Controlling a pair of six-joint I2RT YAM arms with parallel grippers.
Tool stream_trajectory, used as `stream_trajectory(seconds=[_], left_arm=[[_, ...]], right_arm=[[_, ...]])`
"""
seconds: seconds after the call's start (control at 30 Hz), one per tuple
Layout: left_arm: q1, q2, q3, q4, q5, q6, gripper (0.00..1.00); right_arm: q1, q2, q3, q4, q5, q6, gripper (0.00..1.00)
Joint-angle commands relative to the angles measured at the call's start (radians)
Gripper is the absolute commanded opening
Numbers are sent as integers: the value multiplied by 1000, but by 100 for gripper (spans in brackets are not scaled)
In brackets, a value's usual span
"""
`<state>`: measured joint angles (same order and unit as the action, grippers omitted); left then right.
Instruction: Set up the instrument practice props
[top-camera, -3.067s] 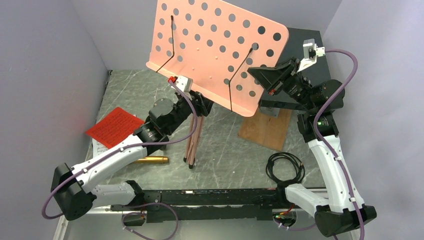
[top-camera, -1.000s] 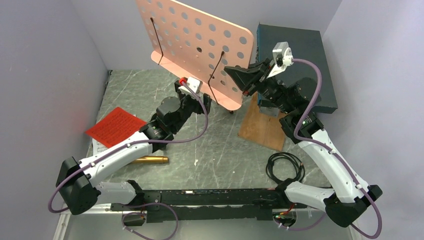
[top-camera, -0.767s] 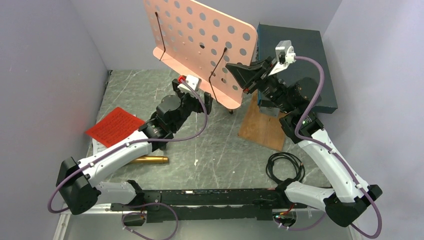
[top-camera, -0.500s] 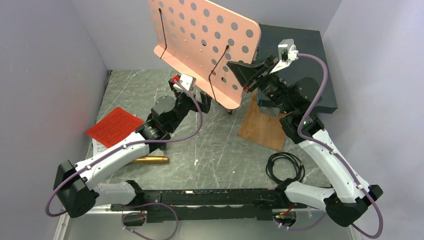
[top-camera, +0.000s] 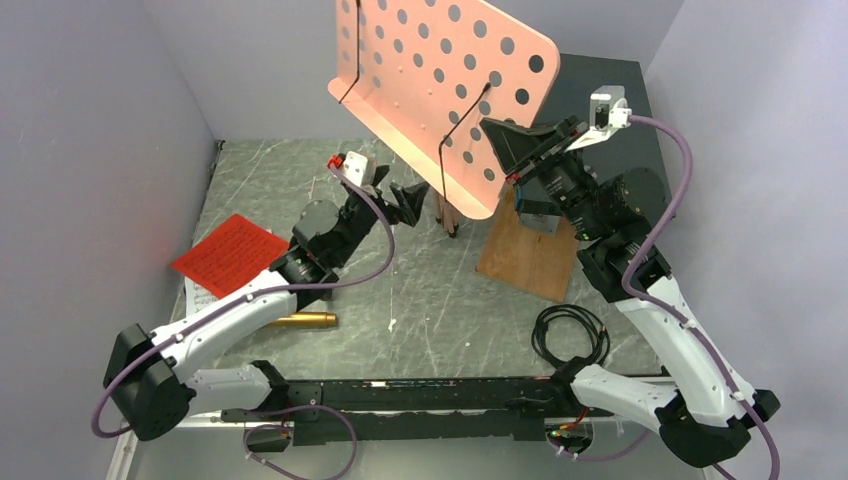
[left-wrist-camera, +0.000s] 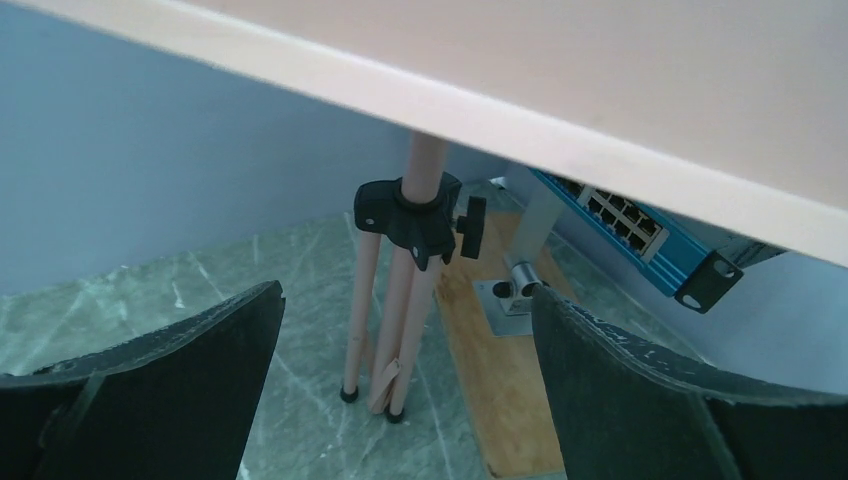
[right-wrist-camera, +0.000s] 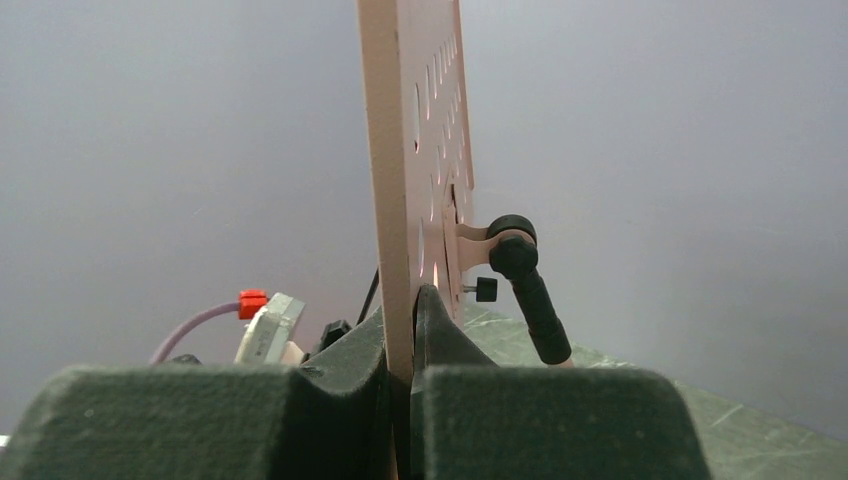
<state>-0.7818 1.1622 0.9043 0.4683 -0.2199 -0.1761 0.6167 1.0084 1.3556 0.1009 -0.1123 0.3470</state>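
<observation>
The pink perforated music stand (top-camera: 440, 85) is tilted above the back of the table, and my right gripper (top-camera: 500, 150) is shut on the right edge of its plate (right-wrist-camera: 385, 150). The tripod legs (left-wrist-camera: 400, 320) are folded together, with their feet at the stone tabletop (top-camera: 430, 300). My left gripper (left-wrist-camera: 405, 390) is open just left of the legs, with nothing between its fingers (left-wrist-camera: 170, 390). A red music sheet (top-camera: 228, 253) lies on a white one (top-camera: 195, 295) at the left. The gold microphone (top-camera: 300, 320) lies near them.
A dark teal box (top-camera: 625, 90) raised over a wooden board (top-camera: 530, 260) stands to the right of the stand's legs. A black cable coil (top-camera: 570, 335) lies at the front right. Grey walls close in the left, back and right.
My left gripper has opened wide and drawn back left, away from the stand's pole. My right gripper has lifted the plate a little, and the stand's legs now show beside the board.
</observation>
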Motion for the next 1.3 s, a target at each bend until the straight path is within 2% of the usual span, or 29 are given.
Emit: stream_trajectory(seconds=[0.0,0.07,0.23,0.43,0.57,0.83,0.97,1.17,1.23,1.27], left_arm=[[67,84,57,107,146,-153,99],[84,137,76,180,184,-171,99],[91,273,109,412,224,-109,93],[93,378,205,461,263,-80,87],[93,416,230,517,244,-59,75],[92,482,271,574,243,-28,71],[83,511,266,665,223,-17,71],[83,562,333,663,173,27,69],[82,577,365,638,192,41,59],[82,579,379,626,204,52,49]], right_arm=[[8,-78,31,145,88,90,0],[8,-83,38,135,93,87,0],[6,-80,67,99,101,81,0],[6,-83,88,71,95,88,0],[6,-78,98,66,90,86,0],[5,-41,120,68,54,119,0],[4,-39,107,76,55,141,0],[3,-36,105,69,43,159,0],[3,-45,97,72,40,167,0],[4,-49,90,72,39,171,0]])
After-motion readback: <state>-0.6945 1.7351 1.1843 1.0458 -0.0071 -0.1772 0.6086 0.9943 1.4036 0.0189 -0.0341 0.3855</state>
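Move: The stand's post, just under the music desk, lies about 11 cm ahead of the left hand, 8 cm to its right and 4 cm higher. The desk's middle is roughly 12 cm ahead, 7 cm right and 18 cm above that hand; the wooden board is 27 cm right, 2 cm ahead and some 35 cm below. From the right hand, holding the desk's edge, the post is about 14 cm ahead, 8 cm left and 13 cm down. Bring the open left gripper forward and to its right under the desk's lip towards the stand's post, about 12 cm in all, dipping slightly before rising under the desk. Tip the fingers up some 15 degrees and start closing them to roughly two-thirds open. Keep the desk's edge pinched in the right hand and shift it about 2 cm right. ##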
